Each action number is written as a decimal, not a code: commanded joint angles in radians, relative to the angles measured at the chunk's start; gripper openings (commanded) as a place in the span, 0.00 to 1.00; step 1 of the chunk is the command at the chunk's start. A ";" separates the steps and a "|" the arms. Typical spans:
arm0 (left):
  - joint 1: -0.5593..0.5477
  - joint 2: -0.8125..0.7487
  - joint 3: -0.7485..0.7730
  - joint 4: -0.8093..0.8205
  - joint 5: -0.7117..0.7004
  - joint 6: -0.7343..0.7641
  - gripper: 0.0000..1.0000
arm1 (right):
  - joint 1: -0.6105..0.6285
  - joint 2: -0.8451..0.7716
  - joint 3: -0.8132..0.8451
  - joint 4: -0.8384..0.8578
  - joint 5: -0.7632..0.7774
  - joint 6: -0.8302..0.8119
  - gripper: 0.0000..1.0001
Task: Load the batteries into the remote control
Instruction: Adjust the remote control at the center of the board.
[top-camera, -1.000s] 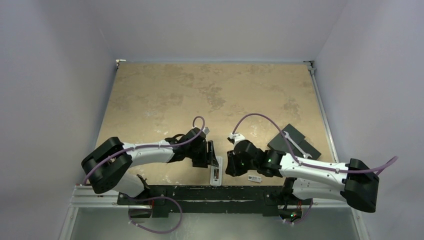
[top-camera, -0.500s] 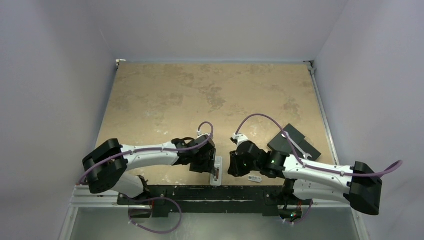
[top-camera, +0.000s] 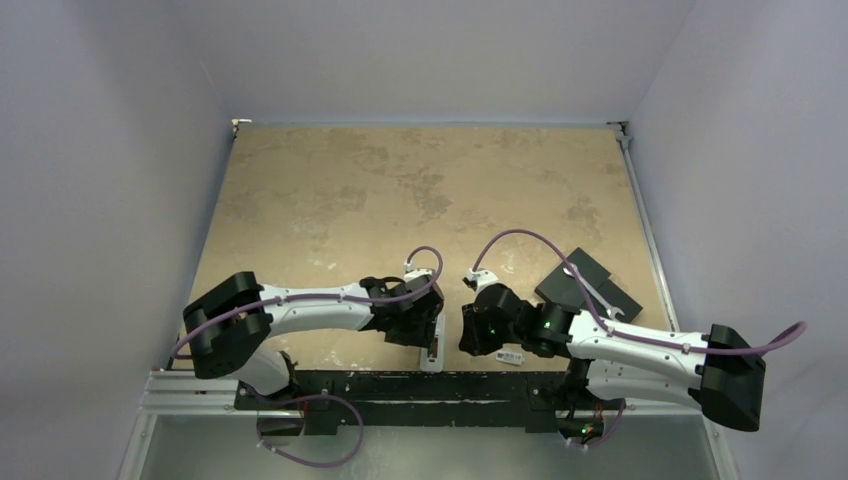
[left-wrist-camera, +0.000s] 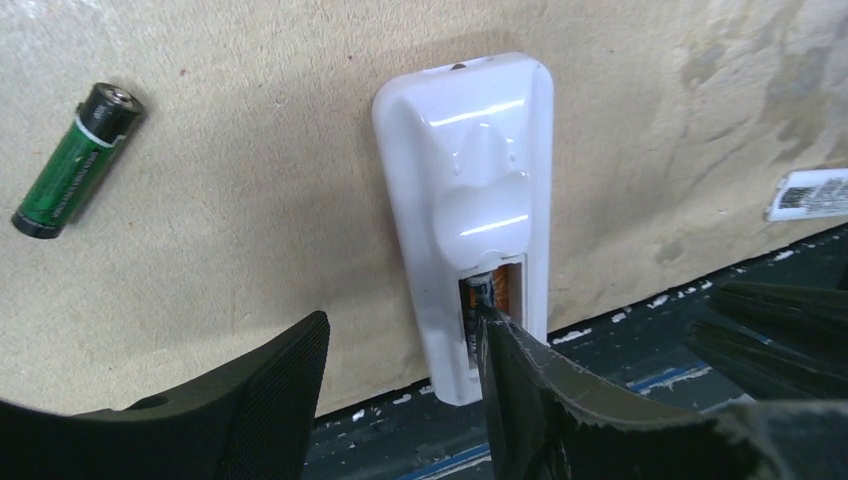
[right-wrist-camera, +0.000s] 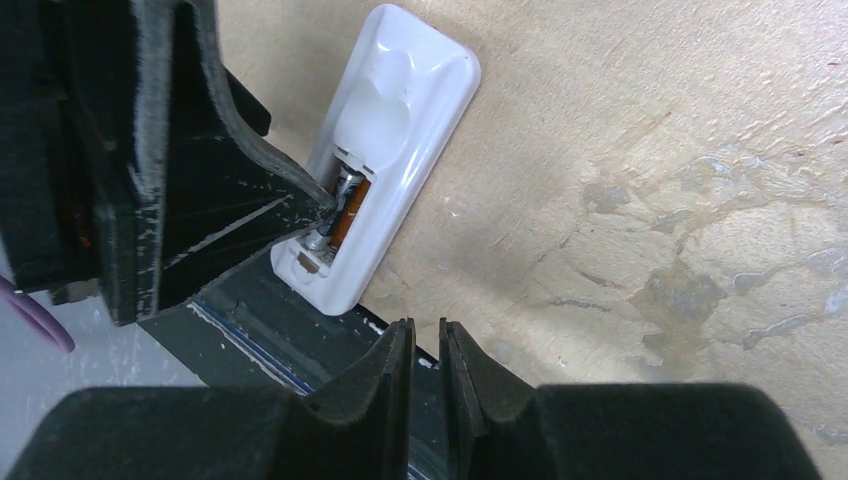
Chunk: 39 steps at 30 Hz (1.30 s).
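Observation:
The white remote control (left-wrist-camera: 470, 170) lies back up at the table's near edge, its compartment uncovered. One battery (left-wrist-camera: 480, 296) sits in the compartment. My left gripper (left-wrist-camera: 400, 325) is open astride the remote's near end, and its right fingertip (left-wrist-camera: 500, 345) touches that battery. A second battery (left-wrist-camera: 72, 160), green and black, lies loose on the table to the left. The right wrist view shows the same remote control (right-wrist-camera: 405, 120) with the left finger on the battery (right-wrist-camera: 343, 195). My right gripper (right-wrist-camera: 425, 325) hovers beside it, jaws nearly together with nothing between them.
A small white cover piece (top-camera: 510, 356) with a label lies right of the remote, under the right wrist. A black flat object (top-camera: 590, 283) sits at the right. The dark rail (left-wrist-camera: 640, 350) runs along the table's near edge, just below the remote.
The left arm has moved a little toward the table's near edge, onto the remote's near end. The right gripper has shifted only slightly.

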 joint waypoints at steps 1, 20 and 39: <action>-0.017 0.038 0.036 0.001 -0.029 -0.010 0.55 | 0.003 -0.022 -0.004 -0.005 0.029 0.013 0.23; -0.041 0.117 0.064 0.016 -0.043 -0.005 0.50 | 0.003 -0.031 -0.017 -0.009 0.029 0.021 0.23; -0.049 0.153 0.044 0.041 -0.044 0.002 0.34 | 0.003 -0.034 -0.008 -0.030 0.049 0.029 0.24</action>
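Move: The remote control lies under the left hand, its middle about 4 cm to the right, 3 cm farther out and 2 cm below; its open battery well is some 3 cm to the right and level with the hand. A loose green battery lies about 9 cm ahead and 8 cm left, and the white battery cover is roughly 20 cm right and 1 cm back. From the right hand, the remote control is about 7 cm left, 2 cm ahead and 4 cm below. The left hand, its fingers pointing mostly down, shifts about 2 cm to the right and sinks a little over 1 cm onto the battery-well end of the remote control, with a short near-pause partway and hardly any wrist turn. In the second half the fingers draw together by about a third of their gap without shutting, one finger coming in to the left rim of the remote control while the other stays at the battery well. ##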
